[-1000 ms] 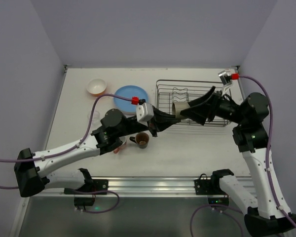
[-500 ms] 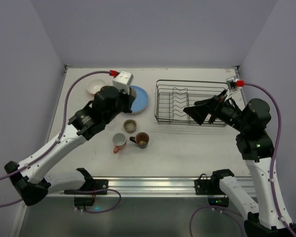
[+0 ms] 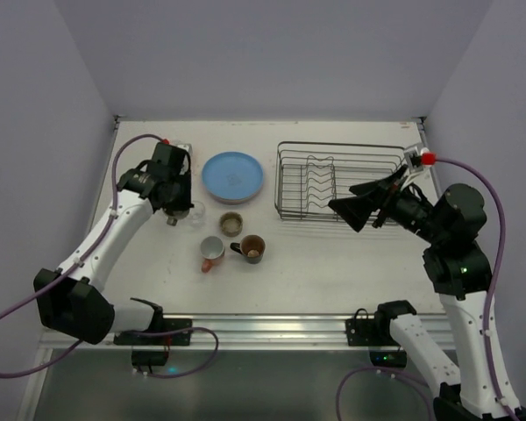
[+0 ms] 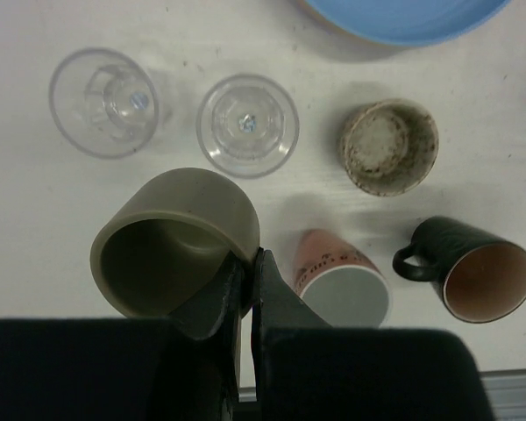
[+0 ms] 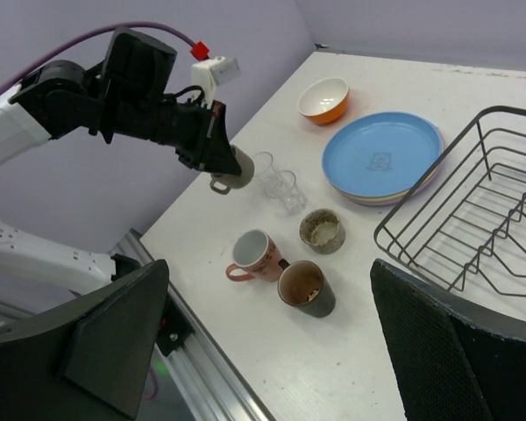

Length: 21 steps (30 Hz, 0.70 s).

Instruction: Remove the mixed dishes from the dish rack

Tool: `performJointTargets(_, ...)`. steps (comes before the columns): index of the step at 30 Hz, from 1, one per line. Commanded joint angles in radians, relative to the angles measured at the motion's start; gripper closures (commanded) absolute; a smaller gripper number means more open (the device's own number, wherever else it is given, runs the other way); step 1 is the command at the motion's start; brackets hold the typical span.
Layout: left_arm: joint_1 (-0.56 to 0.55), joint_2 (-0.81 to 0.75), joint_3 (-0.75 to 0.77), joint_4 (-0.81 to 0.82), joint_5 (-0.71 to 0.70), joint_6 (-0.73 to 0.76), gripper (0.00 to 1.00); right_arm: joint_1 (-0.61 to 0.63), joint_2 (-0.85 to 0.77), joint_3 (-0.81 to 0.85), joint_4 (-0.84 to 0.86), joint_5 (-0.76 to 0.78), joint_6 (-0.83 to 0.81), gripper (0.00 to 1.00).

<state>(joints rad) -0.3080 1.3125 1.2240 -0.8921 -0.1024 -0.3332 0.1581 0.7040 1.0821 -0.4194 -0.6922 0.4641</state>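
Observation:
My left gripper is shut on the rim of the olive mug, one finger inside and one outside. It holds the mug tilted, low over the table's left side, next to two clear glasses. The beige mug, pink mug and brown mug stand on the table. A blue plate tops a stack, with the orange bowl behind it. The dish rack holds no dishes. My right gripper hangs open and empty over the rack's front right corner.
The left table edge and side wall lie close beside the held mug. A metal rail runs along the near edge. Bare table lies between the mugs and my right arm.
My left arm has carried the olive mug from the dish rack across to the table's left side, beside the glasses. The right gripper drew back a little from the rack, still open.

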Motion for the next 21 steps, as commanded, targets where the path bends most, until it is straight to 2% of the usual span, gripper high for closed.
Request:
performJointTargets(1, 0.006, -0.01, -0.038, -0.07, 0.047, -0.027, 1.0, 0.0, -0.027, 0.019, -0.042, 0.025, -0.067, 0.01)
performJointTargets(8, 0.006, -0.013, -0.167, -0.1, 0.018, -0.089, 1.0, 0.001, -0.058, 0.012, -0.038, 0.017, -0.084, 0.01)
performJointTargets(14, 0.006, -0.035, -0.27, -0.041, 0.064, -0.145, 1.0, 0.001, -0.089, -0.013, -0.021, -0.001, -0.088, 0.01)
performJointTargets(21, 0.004, -0.018, -0.316, -0.01, -0.026, -0.199, 1.0, 0.004, -0.12, -0.028, -0.007, -0.013, -0.088, 0.01)
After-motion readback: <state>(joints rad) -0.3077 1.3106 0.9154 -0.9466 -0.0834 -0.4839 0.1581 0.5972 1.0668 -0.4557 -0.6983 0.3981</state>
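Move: The left hand already holds the grey mug; the free table spot it heads for is about 9 cm back, 4 cm left and 16 cm below. The pink mug stands 8 cm back and 8 cm right, the speckled cup 2 cm ahead and 13 cm right, and the near glass 5 cm ahead and 2 cm right, all roughly 13 to 15 cm below. From the right hand the spot lies some 50 cm left, level fore and aft, 37 cm below. Down and back together, the left hand brings the grey mug about 10 cm lower and 8 cm towards the base, easing off at the end as it nears the bare table to the left of the pink mug; the wrist tips some 20 degrees farther downward and the fingers keep their pinch. The right hand, empty and wide open, draws back about 3 cm. ##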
